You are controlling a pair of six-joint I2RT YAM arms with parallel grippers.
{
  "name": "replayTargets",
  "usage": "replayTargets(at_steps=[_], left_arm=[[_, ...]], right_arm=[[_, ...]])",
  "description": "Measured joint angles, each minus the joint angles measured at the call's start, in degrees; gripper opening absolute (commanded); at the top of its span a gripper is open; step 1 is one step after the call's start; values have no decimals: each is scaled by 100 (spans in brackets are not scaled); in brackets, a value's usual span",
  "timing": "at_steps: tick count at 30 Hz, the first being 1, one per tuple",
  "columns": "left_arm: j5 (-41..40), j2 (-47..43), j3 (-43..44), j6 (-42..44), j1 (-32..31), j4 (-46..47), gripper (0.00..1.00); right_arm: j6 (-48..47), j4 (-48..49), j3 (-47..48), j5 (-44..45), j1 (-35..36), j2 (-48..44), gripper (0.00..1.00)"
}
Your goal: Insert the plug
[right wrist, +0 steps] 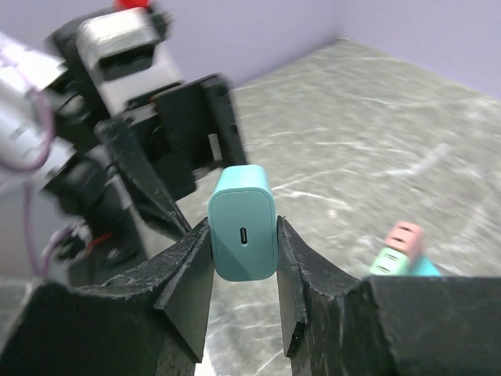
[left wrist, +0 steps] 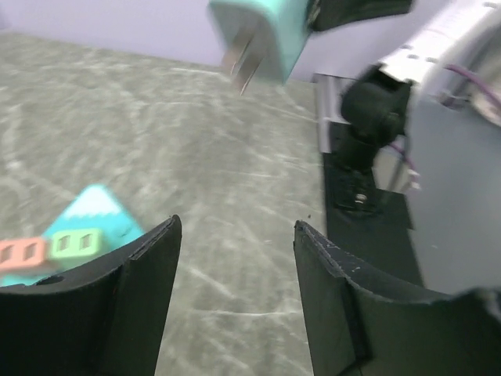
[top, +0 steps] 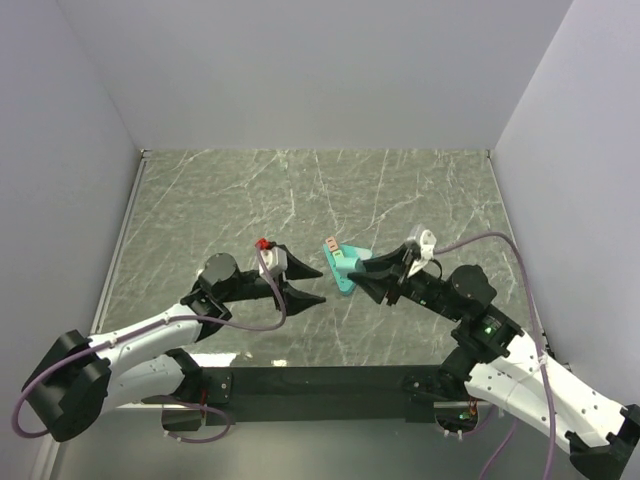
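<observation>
My right gripper (right wrist: 243, 225) is shut on a teal plug (right wrist: 243, 235), its USB port facing the wrist camera, held above the table. In the left wrist view the plug (left wrist: 262, 31) hangs at the top with its metal prongs (left wrist: 241, 66) pointing down-left. A teal socket block (left wrist: 90, 223) with pink and green sockets lies on the table; it also shows in the right wrist view (right wrist: 401, 249) and the top view (top: 334, 250). My left gripper (left wrist: 235, 235) is open and empty, just left of the plug (top: 346, 280) in the top view.
The marble tabletop (top: 300, 190) is walled by pale panels at the left, back and right. A black base bar (top: 320, 380) runs along the near edge. Both grippers (top: 308, 285) (top: 356, 274) face each other closely at mid-table.
</observation>
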Motion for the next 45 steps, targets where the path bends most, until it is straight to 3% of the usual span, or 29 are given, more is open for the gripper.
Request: replayTargets(at_steps=[4, 7, 10, 16, 28, 45], left_arm=[[-520, 13, -83, -70, 417, 74, 68], [-1451, 282, -66, -225, 627, 142, 68], [-2194, 883, 87, -505, 745, 203, 69], [-2874, 1875, 435, -1016, 828, 490, 69], [-2964, 3309, 1246, -1567, 828, 1104, 70], [-2868, 4308, 1604, -1801, 828, 1386, 70]], right_arm=[[210, -494, 479, 949, 0, 260, 0], [378, -870, 844, 1554, 0, 688, 0], [551, -1296, 1202, 2138, 2, 1340, 0], [787, -2094, 1405, 2892, 46, 2461, 0], [966, -2883, 2079, 3670, 595, 3661, 0], [977, -3132, 2334, 3834, 706, 4894, 0]])
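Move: The right hand still holds the teal plug; the empty near slot of the teal board lies some 14 cm ahead of it, 1 cm to its left and about 25 cm below. From the right hand the green plug is roughly 18 cm ahead and 3 cm left. For the empty left hand, the pink plug at the board's far end lies about 22 cm ahead, 3 cm right and 16 cm below, with the green plug 18 cm ahead and 5 cm right. Bring the right gripper, keeping its pinch on the teal plug, forward about 9 cm and then down some 19 cm, tipping the fingers steeply down towards the board's near slot. Meanwhile sweep the open left gripper forward about 20 cm, sinking 11 cm, turned counter-clockwise and tipped down, to come close over the pink plug. ##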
